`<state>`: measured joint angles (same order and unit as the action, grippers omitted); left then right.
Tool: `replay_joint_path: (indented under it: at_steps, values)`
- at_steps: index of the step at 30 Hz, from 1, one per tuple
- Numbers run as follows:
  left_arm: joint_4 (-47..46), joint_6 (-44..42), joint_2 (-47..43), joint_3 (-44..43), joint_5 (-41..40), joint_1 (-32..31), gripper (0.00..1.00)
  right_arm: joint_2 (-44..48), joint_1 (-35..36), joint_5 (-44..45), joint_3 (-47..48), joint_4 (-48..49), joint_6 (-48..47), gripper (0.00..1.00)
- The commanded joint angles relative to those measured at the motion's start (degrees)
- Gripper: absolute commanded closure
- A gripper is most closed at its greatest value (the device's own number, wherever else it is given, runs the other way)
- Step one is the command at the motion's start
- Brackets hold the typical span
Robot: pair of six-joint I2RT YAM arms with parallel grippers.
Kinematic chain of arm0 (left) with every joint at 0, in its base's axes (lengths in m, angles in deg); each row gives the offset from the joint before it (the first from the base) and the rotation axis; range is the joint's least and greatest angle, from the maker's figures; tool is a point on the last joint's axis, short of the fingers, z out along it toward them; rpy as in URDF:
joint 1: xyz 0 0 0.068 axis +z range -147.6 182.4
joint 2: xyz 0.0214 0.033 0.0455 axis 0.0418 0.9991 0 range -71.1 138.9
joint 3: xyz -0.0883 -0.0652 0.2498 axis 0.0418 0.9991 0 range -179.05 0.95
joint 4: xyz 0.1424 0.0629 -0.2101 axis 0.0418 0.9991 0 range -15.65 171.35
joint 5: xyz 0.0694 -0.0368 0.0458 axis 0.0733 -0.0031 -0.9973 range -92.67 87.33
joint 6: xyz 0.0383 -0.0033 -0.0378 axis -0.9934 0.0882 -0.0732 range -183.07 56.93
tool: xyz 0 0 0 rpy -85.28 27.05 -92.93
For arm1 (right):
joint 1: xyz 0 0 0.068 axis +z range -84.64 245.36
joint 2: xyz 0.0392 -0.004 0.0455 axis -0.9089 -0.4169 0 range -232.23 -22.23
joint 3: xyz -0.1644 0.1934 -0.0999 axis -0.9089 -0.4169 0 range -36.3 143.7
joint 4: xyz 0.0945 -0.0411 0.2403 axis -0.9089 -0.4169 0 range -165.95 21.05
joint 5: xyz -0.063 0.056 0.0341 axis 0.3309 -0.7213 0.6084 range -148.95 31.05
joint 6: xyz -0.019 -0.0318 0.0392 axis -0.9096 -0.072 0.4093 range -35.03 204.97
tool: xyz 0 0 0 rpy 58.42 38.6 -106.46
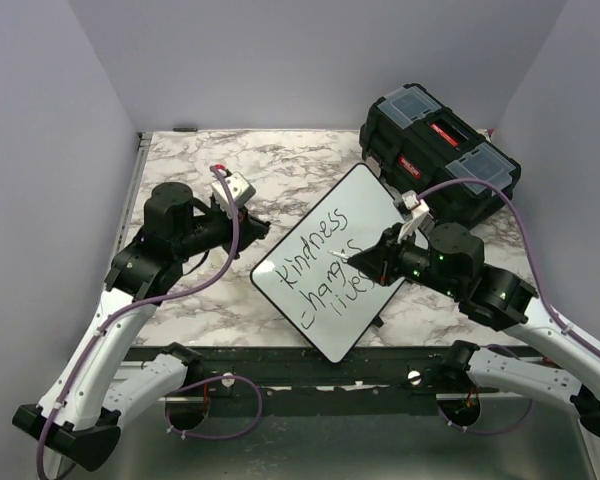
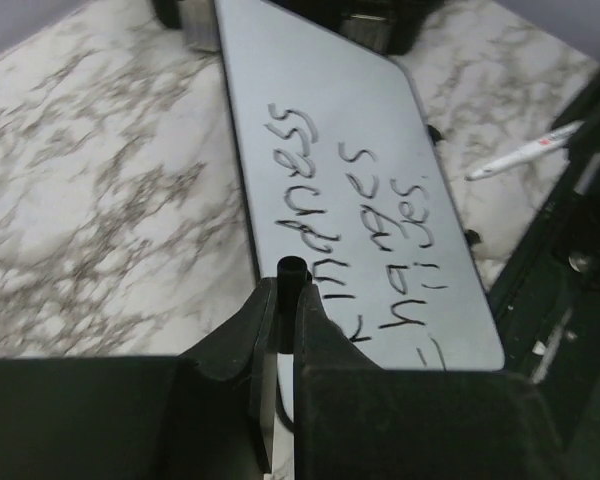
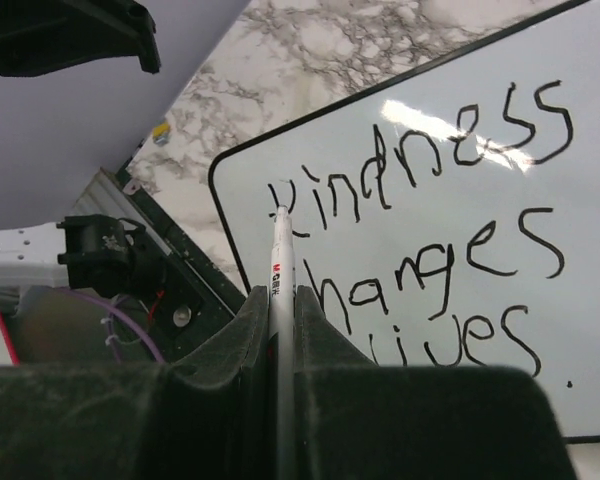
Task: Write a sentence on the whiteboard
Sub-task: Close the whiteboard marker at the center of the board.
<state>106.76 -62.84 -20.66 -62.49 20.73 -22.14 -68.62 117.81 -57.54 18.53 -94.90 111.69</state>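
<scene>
The whiteboard [image 1: 352, 215] lies slanted on the marble table, its black-framed lower corner near the front edge. The sentence [image 1: 325, 265] in black marker reads "kindness changes lives" in three lines, and shows in the left wrist view [image 2: 365, 200] and the right wrist view [image 3: 450, 260]. My right gripper [image 1: 372, 262] [image 3: 278, 300] is shut on a white marker [image 3: 280, 265], its tip over the board's lettering; whether it touches I cannot tell. My left gripper [image 1: 258, 226] [image 2: 287, 295] sits at the board's left edge, shut on a small black cap [image 2: 292, 272].
A black toolbox [image 1: 440, 145] with red latches stands at the back right, close behind the board's far corner. The marble table [image 1: 180, 300] has a metal rail along its front edge. Grey walls enclose three sides. Purple cables loop from both arms.
</scene>
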Motion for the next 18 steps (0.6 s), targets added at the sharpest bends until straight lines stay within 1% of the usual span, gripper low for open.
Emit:
replay_joint_path:
  at_steps: [1,2,4,7,11,13,16,18]
  values:
    - [4.15,-10.37,3.0,-3.42,28.03,-0.77,1.0,-0.36,0.03,-7.18,2.29,3.94,-2.81,0.99]
    - [5.59,-11.89,3.93,-3.79,32.63,-0.93,1.0,-0.52,-0.02,-8.21,2.37,4.51,-3.23,0.99]
    - [6.91,-14.27,5.21,-4.25,37.51,-1.42,1.0,-0.88,0.09,-10.14,3.09,4.86,-4.04,0.99]
    - [6.35,-15.27,6.16,-3.42,37.38,-2.93,1.0,-1.75,0.03,-13.22,4.63,4.45,-5.12,0.99]
    - [13.75,-22.88,8.52,-5.09,37.98,-5.84,1.0,-2.3,0.07,-14.83,6.23,3.24,-6.06,0.99]
    - [16.55,-26.34,9.92,-5.63,39.36,-7.1,1.0,-2.47,0.03,-17.01,6.67,3.06,-6.5,0.99]
    - [19.94,-30.26,11.59,-5.91,41.36,-8.4,1.0,-3.44,0.03,-21.68,7.5,1.96,-7.09,0.99]
    - [21.26,-31.76,12.67,-5.82,41.25,-9.36,1.0,-4.15,0.05,-23.38,8.34,0.24,-7.29,0.99]
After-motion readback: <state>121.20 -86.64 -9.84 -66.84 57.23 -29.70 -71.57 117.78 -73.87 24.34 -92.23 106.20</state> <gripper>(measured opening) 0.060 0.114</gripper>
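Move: The bare marker tip that the cap is meant for is about 14 cm to the left hand's right, 4 cm back and roughly 3 cm lower. For the right hand, which holds that marker, the black cap in the left fingers is some 17 cm to its left, 7 cm ahead and a little higher. The whiteboard's middle is about 18 cm right of the left hand, 8 cm back and 25 cm down; it lies almost straight below the right hand, some 22 cm down. The black cap, still pinched in the left fingers, is carried back and right about 12 cm in the air over the whiteboard towards the marker tip, while the left hand swings some 50 degrees clockwise to point across at the right hand. The open marker, still gripped, comes to meet it: the right hand rises about 4 cm, drifting back and left and turning roughly 15 degrees counter-clockwise. ##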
